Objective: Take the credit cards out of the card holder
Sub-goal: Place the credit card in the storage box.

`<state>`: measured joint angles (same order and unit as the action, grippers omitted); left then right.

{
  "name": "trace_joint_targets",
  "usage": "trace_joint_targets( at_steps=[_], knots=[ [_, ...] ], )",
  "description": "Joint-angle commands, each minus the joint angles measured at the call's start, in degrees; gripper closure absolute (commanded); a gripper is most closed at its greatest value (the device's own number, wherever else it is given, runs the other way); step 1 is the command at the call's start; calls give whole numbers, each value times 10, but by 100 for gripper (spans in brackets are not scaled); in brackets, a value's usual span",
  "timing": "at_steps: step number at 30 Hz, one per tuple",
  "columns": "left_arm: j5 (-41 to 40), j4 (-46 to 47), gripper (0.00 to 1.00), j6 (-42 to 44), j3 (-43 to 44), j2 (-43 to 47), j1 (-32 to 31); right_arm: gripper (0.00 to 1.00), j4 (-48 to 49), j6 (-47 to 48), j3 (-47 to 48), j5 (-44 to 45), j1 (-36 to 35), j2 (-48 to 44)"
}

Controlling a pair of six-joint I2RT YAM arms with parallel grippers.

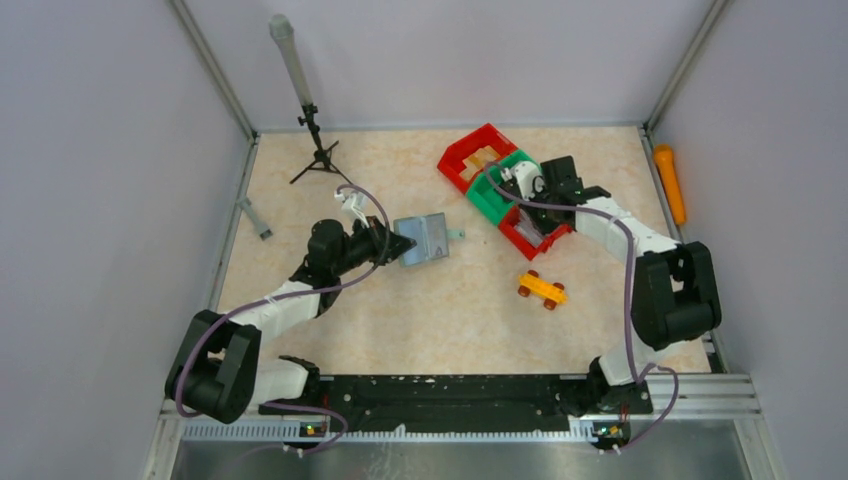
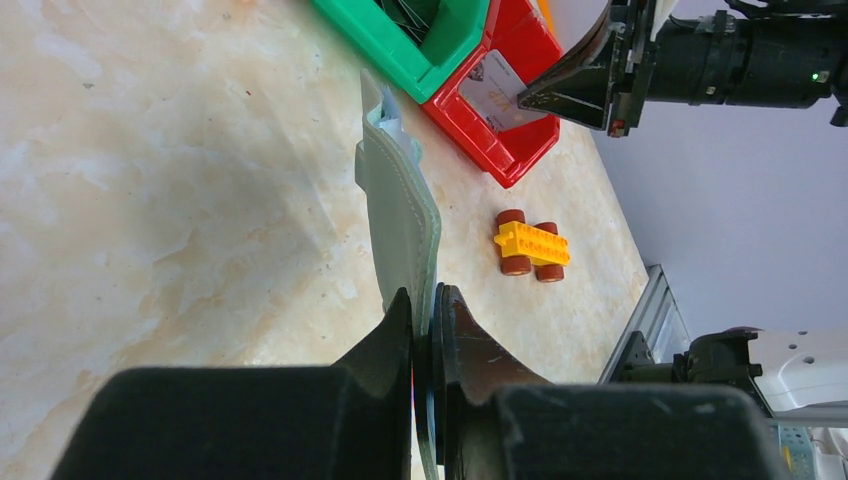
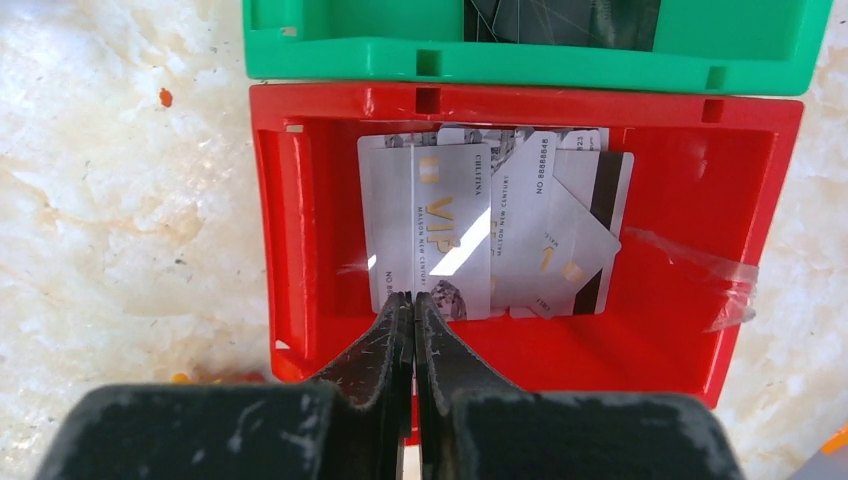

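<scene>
My left gripper (image 1: 396,244) (image 2: 428,302) is shut on one edge of the grey-green card holder (image 1: 424,238) (image 2: 400,205), which sticks out edge-on from the jaws well above the table. My right gripper (image 1: 540,202) (image 3: 413,297) points down into the nearest red bin (image 3: 690,220) and is shut on a pale grey credit card (image 2: 495,88) with gold lettering. That card appears only as a thin edge-on line in the right wrist view. Several more credit cards (image 3: 560,225) lie flat on the bin's floor.
A green bin (image 1: 508,190) (image 3: 540,55) and a second red bin (image 1: 476,155) adjoin the one with the cards. A yellow toy car (image 1: 541,289) (image 2: 532,245) stands in front of the bins. A black tripod (image 1: 316,150) and grey tool (image 1: 255,218) sit far left, an orange object (image 1: 670,183) by the right wall.
</scene>
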<state>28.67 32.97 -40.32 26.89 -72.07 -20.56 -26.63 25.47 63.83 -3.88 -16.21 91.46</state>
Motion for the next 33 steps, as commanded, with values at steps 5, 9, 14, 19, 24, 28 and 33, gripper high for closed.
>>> trace_joint_targets(
  at_steps=[5, 9, 14, 19, 24, 28, 33],
  knots=[
    [9, 38, 100, 9, 23, 5, -1, 69, 19, 5, 51, 3, 16, 56],
    [10, 38, 100, 9, 24, 4, -1, 34, 64, -5, 33, 76, 16, 48],
    [13, 38, 100, 10, 25, 3, 0, 32, 112, -35, 23, 136, 14, 33],
    [13, 39, 100, 10, 25, 3, -1, 33, 127, -49, 23, 174, 12, 21],
    [18, 39, 100, 10, 27, -1, -1, 34, 94, -67, 50, 179, 2, 13],
    [23, 41, 100, 9, 27, 1, -1, 29, 95, -89, 58, 172, -41, -33],
    [36, 54, 100, 2, 26, -1, -1, 31, 78, -240, 85, 174, -89, -47]
  ],
)
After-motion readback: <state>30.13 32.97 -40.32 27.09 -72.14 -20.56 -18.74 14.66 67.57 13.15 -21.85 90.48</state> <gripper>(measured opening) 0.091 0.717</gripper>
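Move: The right gripper, shut on one card that hangs below the fingertips, is over the near red compartment of the storage box; the card pile in there lies about 3 cm ahead, 2 cm right and 8 cm below. The green compartment is some 13 cm ahead and 6 cm left, the toy car about 15 cm back and 1 cm right. From the left hand, the pile lies roughly 35 cm right, 11 cm ahead and 15 cm lower. Ease the right gripper forward and down about 2 cm to bring the card closer to the pile, opening the fingers about two-thirds to let the card go. Carry on forward and right while rising, turning some 15 degrees clockwise, then swing back left and climb about 4 cm away from the pile, with the fingers tipping up and staying open. ##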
